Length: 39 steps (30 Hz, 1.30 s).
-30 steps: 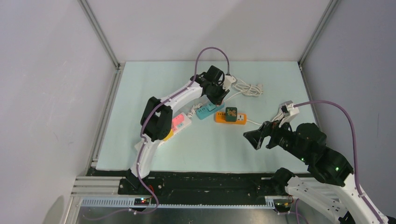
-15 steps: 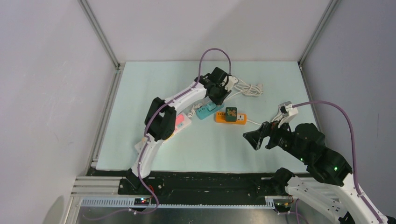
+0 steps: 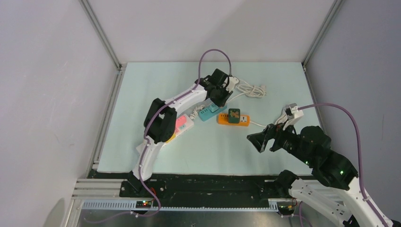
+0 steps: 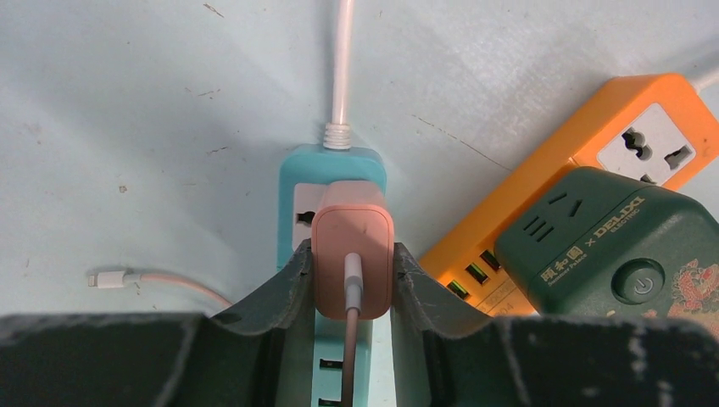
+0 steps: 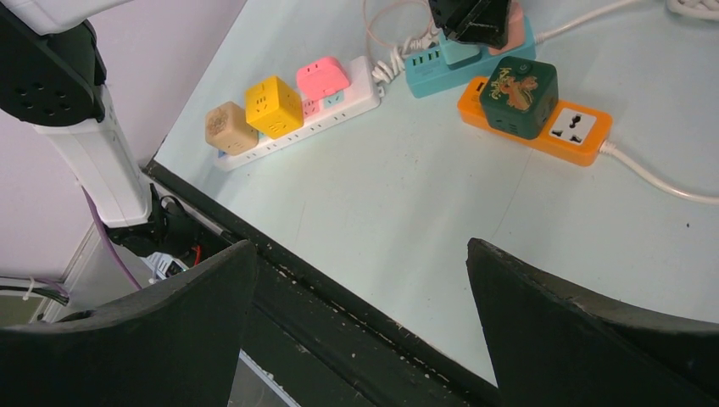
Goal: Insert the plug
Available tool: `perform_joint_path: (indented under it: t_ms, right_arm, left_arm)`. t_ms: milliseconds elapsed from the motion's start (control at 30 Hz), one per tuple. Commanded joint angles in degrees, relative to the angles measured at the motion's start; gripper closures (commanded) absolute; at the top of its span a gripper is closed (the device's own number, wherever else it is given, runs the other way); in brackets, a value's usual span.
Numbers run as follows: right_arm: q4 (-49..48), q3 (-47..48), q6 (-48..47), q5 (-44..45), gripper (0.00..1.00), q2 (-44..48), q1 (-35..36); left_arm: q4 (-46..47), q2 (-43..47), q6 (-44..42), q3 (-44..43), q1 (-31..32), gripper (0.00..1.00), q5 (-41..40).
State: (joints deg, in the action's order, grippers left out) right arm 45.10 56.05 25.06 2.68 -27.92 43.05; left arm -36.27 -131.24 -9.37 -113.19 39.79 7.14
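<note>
In the left wrist view the pink plug, with a cable running from its back, is pinched between my left gripper's dark fingers. It hangs right over the teal power strip, near the end where that strip's white cord enters. A socket hole shows just left of the plug, and its prongs are hidden. From above, the left gripper stands over the teal strip at the back of the mat. My right gripper hovers open and empty above the mat's front right, well away from the strips.
An orange strip carrying a dark green cube adapter lies beside the teal one. A white strip holds tan, yellow and pink cubes. A coiled white cord lies at the back. A loose cable tip rests on the mat.
The left wrist barely moved and stayed over the teal strip, still holding the plug. The right arm has stayed put.
</note>
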Motion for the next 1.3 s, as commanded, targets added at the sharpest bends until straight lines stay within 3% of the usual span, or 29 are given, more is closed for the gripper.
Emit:
perform_joint_path:
  t_ms: [0, 267, 600, 967, 1267]
  right_arm:
    - [-1.83, 0.00, 0.55, 1.24, 0.03, 1.19, 0.03]
    - [-1.95, 0.02, 1.21, 1.09, 0.03, 2.42, 0.09]
    - [-2.54, -0.03, 1.83, 0.59, 0.03, 2.71, 0.02]
    - [-2.86, 0.01, 2.23, 0.79, 0.03, 2.68, 0.05]
    - [-3.70, 0.01, 2.89, -0.10, 0.04, 1.60, 0.09]
  left_arm:
    - [-2.40, -1.37, 4.06, 5.46, -0.33, 1.00, 1.08]
    - [-1.54, -0.90, 6.59, 6.64, -1.30, 1.00, 4.18]
    - [-1.84, -0.69, 7.72, 6.90, -1.35, 0.99, -1.17]
    - [-1.72, 0.65, 6.40, 5.35, -0.51, 0.55, -2.36]
    - [-1.71, 3.12, 7.35, -1.89, -0.56, 0.34, 0.28]
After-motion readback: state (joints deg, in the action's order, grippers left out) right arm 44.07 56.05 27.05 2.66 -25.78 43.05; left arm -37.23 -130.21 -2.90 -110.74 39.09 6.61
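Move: My left hand still pinches the salmon charger between its pads, practically at my hand point, over the outer right end of the teal strip; that strip's middle is about 3 cm back, 4 cm left and 4 cm down. The teal plug on it sits some 2 cm back and 4 cm left, and the green cube plug about 6 cm back and 7 cm right. From my right hand the charger is roughly 27 cm ahead, 13 cm left and 24 cm below. My left hand keeps its pinch on the salmon charger at the teal strip, sinking barely half a centimetre and rocking about 5 degrees so its left side dips, then easing part of that back. Then the fingers spread to nearly twice their gap and let go, as the hand shifts about 1.5 cm left and back and a little lower. ##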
